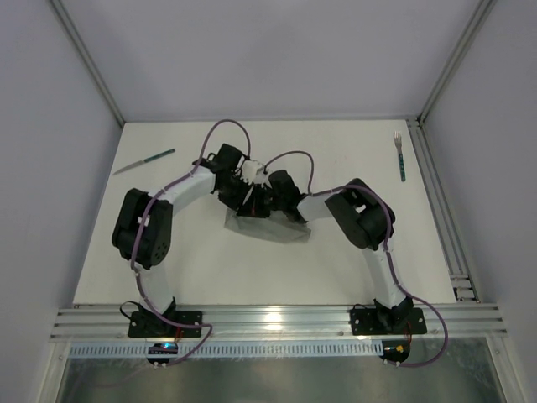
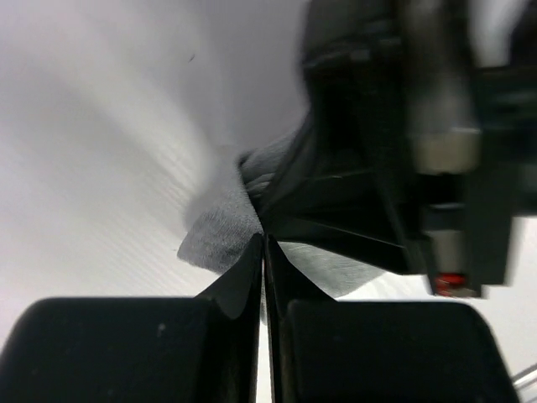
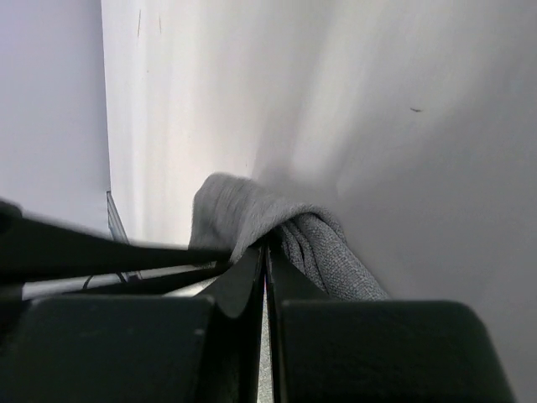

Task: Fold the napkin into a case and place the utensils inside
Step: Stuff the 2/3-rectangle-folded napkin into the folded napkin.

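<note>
The grey napkin [image 1: 273, 228] lies bunched in the middle of the table, lifted at its far edge. My left gripper [image 1: 246, 204] and right gripper [image 1: 263, 204] meet tip to tip over it. In the left wrist view the left gripper [image 2: 264, 239] is shut, with the napkin [image 2: 215, 232] at its tips. In the right wrist view the right gripper [image 3: 266, 248] is shut on a fold of the napkin [image 3: 252, 210], which drapes over its tips. The knife [image 1: 144, 161] lies at the far left and the fork [image 1: 400, 155] at the far right, both apart from the arms.
The white table [image 1: 193, 269] ends in an aluminium rail along the right side [image 1: 438, 210] and another along the front [image 1: 277, 319]. White walls close in the back and sides. The right arm's dark body [image 2: 394, 151] fills the right of the left wrist view.
</note>
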Motion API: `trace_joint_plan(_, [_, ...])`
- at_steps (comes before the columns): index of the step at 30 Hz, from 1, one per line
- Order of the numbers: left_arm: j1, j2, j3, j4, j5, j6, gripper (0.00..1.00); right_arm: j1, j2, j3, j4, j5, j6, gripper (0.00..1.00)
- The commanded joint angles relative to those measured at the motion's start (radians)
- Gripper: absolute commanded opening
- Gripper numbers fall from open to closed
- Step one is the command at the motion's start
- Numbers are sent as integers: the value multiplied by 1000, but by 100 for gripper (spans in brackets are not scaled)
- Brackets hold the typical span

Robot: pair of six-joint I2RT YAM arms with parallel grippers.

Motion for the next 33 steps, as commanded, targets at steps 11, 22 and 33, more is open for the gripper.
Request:
trace_joint_plan(11, [-18,-4,-54,-12,58,21,0,5,-90,72,-190,37,-120,16])
trace_joint_plan(22, [-9,-8,-66,11,27,-15,0,-31,-209,55,-398,47,-237,34])
trace_joint_plan(33, [-9,-33,-63,13,25,-21,0,-61,-319,-8,-515,73,-487,45])
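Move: The closed right fingertips are in the left end of the napkin's slit, which lies about 1 cm to the left of that hand and 1 cm below; the folded napkin's middle is some 8 cm to the right, 3 cm back and 2 cm below. The napkin's left end lies roughly 2 cm back from the left hand, straight below by some 3 cm, with the napkin's middle about 10 cm to the right and 4 cm back. The right hand nudges about 1 cm left and forward at the napkin's slit, then opens its fingers nearly halfway and draws out to the right some 7 cm along the napkin, rising a little and tipping about 15 degrees so the fingers point more steeply down. The left hand, fingers still shut, hops up 2 cm and comes down slightly farther back, fingertips pressing on the napkin's left end. ##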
